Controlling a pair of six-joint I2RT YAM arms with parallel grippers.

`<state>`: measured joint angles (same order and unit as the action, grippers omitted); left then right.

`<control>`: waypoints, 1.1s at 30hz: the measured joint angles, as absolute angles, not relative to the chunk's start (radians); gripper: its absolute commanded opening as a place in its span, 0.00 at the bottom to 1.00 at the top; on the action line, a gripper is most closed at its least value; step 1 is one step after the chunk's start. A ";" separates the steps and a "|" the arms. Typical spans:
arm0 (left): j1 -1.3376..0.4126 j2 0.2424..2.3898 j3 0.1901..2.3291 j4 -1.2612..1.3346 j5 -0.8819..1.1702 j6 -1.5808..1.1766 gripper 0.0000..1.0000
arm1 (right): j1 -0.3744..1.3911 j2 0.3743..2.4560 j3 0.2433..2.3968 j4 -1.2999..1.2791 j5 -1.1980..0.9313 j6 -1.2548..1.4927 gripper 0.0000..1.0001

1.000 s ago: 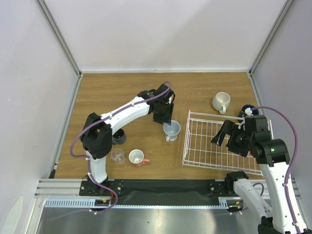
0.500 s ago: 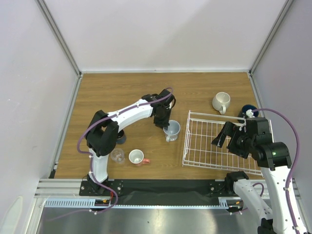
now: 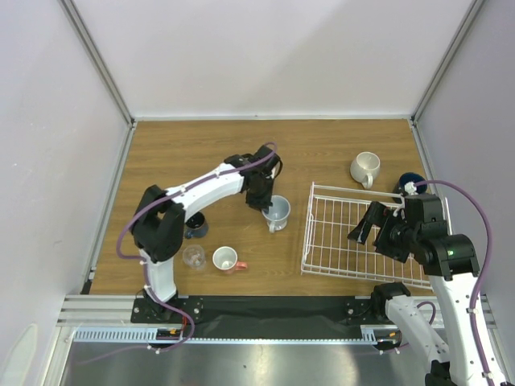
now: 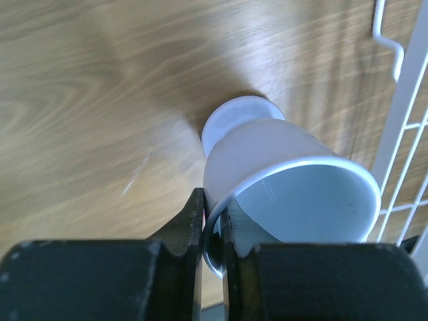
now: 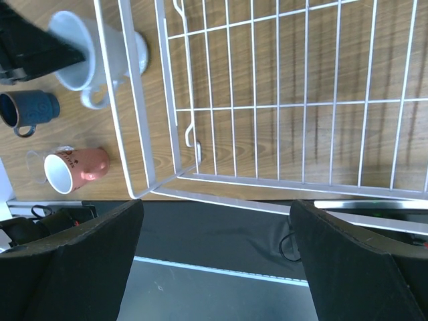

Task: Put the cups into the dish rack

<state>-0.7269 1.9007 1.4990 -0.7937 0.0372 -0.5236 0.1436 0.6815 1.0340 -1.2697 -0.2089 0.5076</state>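
My left gripper [image 3: 266, 202] [image 4: 212, 202] is shut on the rim of the pale grey-blue mug [image 3: 278, 211] [image 4: 287, 180], one finger inside and one outside. The mug tilts just left of the white wire dish rack [image 3: 308, 229] [image 5: 167, 100]. My right gripper [image 3: 366, 223] [image 5: 215, 208] hangs open over the rack and holds nothing. A cream-white mug [image 3: 364, 168] stands behind the rack. A pink cup [image 3: 227, 259] [image 5: 73, 168] stands upright beside a clear glass [image 3: 193, 256]. A dark blue cup [image 3: 195, 227] [image 5: 27, 109] sits partly under my left arm.
Another dark blue cup [image 3: 409, 178] peeks out behind the right arm at the rack's far right corner. The rack holds no cups. Grey walls close in the table on three sides, and a black mat [image 5: 221, 241] runs along the near edge.
My left jaws have closed onto the grey-blue mug's rim, and the mug has shifted slightly left and tilted. The right arm has hardly moved.
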 measured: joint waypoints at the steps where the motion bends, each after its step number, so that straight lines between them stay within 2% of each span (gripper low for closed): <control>1: -0.720 1.880 1.498 -0.810 0.031 -0.525 0.00 | 0.144 0.682 1.034 -1.267 -0.212 0.508 1.00; 10: -0.622 1.551 1.517 -0.829 0.034 -0.599 0.00 | 0.142 0.715 1.034 -1.246 -0.250 0.508 1.00; 14: -0.606 1.399 1.473 -0.705 0.116 -0.667 0.00 | 0.142 0.737 1.034 -1.225 -0.290 0.508 1.00; 18: -0.607 1.293 1.359 -0.458 0.273 -0.766 0.00 | 0.142 0.760 1.054 -1.199 -0.349 0.508 1.00; 25: -0.609 1.290 1.170 0.063 0.502 -1.035 0.00 | 0.142 0.769 1.149 -1.082 -0.542 0.516 1.00; 29: -0.621 1.318 1.075 0.418 0.554 -1.255 0.01 | 0.142 0.770 1.200 -0.972 -0.669 0.553 0.98; 33: -0.659 1.390 1.071 0.728 0.560 -1.425 0.00 | 0.142 0.781 1.236 -0.827 -0.783 0.636 0.94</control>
<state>-0.6586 1.3895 1.0710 0.7277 0.5602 -1.4246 0.1421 0.7807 1.2358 -0.8272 -0.7826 0.6361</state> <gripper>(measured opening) 0.136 0.957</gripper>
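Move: The left fingers already hold the light-blue cup by its rim, low over the table; the right gripper, empty and open, is about 27 cm to the left hand's right, 16 cm back and 13 cm higher. The pink-handled cup stands some 10 cm left of the left hand and 14 cm back, about 5 cm below. From the right hand the light-blue cup is roughly 16 cm ahead, 24 cm left and 16 cm down; the dish rack's middle is 9 cm ahead, 2 cm right, 17 cm below. Keeping its shut grip on the light-blue cup's rim, the left hand lifts it quickly about 35 cm, drifting left, then back and to the right towards the right gripper, and rolls some 90 degrees so its fingers swing from down to pointing right. The right hand, still open, rises off the rack and goes left to meet the cup, slowly at first, tipping up and turning counter-clockwise. ##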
